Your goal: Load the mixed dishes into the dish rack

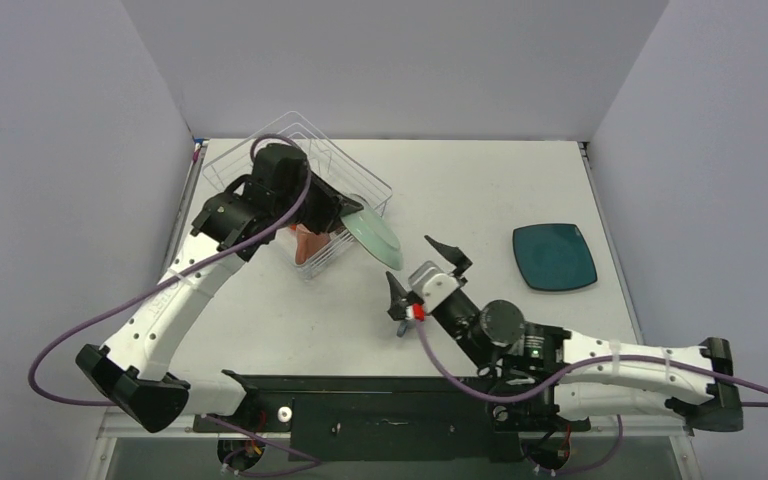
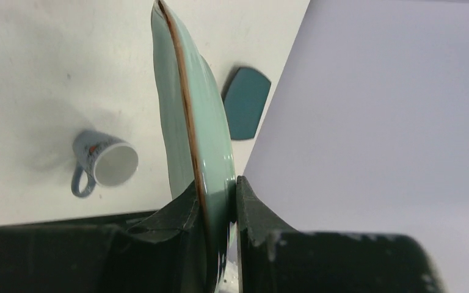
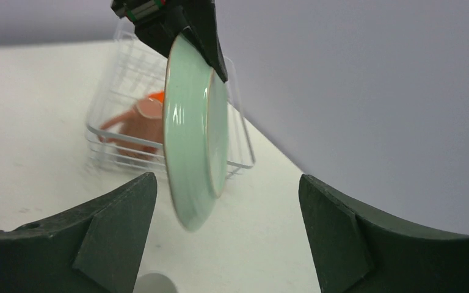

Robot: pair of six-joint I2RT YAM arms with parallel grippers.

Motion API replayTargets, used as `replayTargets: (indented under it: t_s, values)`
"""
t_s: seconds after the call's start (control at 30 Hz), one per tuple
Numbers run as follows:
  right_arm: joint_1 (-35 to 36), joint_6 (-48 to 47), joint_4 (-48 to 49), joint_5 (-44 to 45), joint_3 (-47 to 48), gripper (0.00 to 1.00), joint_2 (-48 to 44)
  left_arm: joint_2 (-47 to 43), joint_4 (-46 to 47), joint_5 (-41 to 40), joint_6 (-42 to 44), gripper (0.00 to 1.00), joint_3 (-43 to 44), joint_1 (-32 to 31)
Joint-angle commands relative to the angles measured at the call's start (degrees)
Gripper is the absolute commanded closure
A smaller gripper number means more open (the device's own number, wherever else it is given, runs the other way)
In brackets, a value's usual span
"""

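My left gripper point(image 1: 353, 212) point(image 2: 215, 189) is shut on the rim of the round pale-teal plate point(image 1: 377, 239) point(image 2: 189, 116) point(image 3: 192, 146). It holds the plate on edge in the air at the near right corner of the white wire dish rack point(image 1: 355, 180) point(image 3: 122, 73). A pink mug point(image 1: 310, 243) point(image 3: 135, 125) and an orange-red bowl point(image 3: 156, 96) lie inside the rack. My right gripper point(image 1: 412, 263) point(image 3: 226, 180) stands open just right of the plate, with nothing between its fingers. A grey-blue mug point(image 2: 104, 162) point(image 3: 152, 284) lies on its side below it. The dark-teal square plate point(image 1: 555, 256) point(image 2: 245, 104) rests flat on the table at the right.
Grey walls close off the table at the back and on both sides. The rack sits in the back left corner, against the left wall. A bare stretch of white table point(image 1: 460, 190) lies between the rack and the dark-teal plate.
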Motion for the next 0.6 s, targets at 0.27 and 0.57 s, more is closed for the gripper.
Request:
replayTargets:
  t_s: [0.27, 0.57]
  values:
    - [-0.3, 29.7, -5.9, 2.6, -0.4, 0.16, -24.2, 3.5, -0.3, -11.8, 21.3, 1.00, 18.4, 12.7]
    - [-0.4, 35.7, -18.2, 9.7, -1.5, 0.17, -27.7, 15.6, -6.7, -17.5, 35.4, 1.00, 32.4, 20.5]
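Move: The left hand holds the green plate; the dish rack's middle lies about 25 cm ahead, 16 cm to its left and 26 cm lower. In the rack, from this hand, the orange bowl is some 22 cm ahead and 17 cm left, the pink mug 12 ahead and 12 left, the brown bowl 22 ahead and 3 left. From the empty right hand the teal plate lies about 21 cm ahead, 40 cm right and 32 cm below; the grey mug is almost beneath, 3 cm ahead, 29 cm down. Still pinching the green plate by its edge, the left hand swings it left and forward towards the dish rack, some 18 cm, rising about 5 cm early on and then nearly level, while the wrist rolls its left side up about 30 degrees and turns a little counter-clockwise. The right hand, already clear and open, draws away to the right about 11 cm, rising and then sinking slightly, and rolls its left side up. ##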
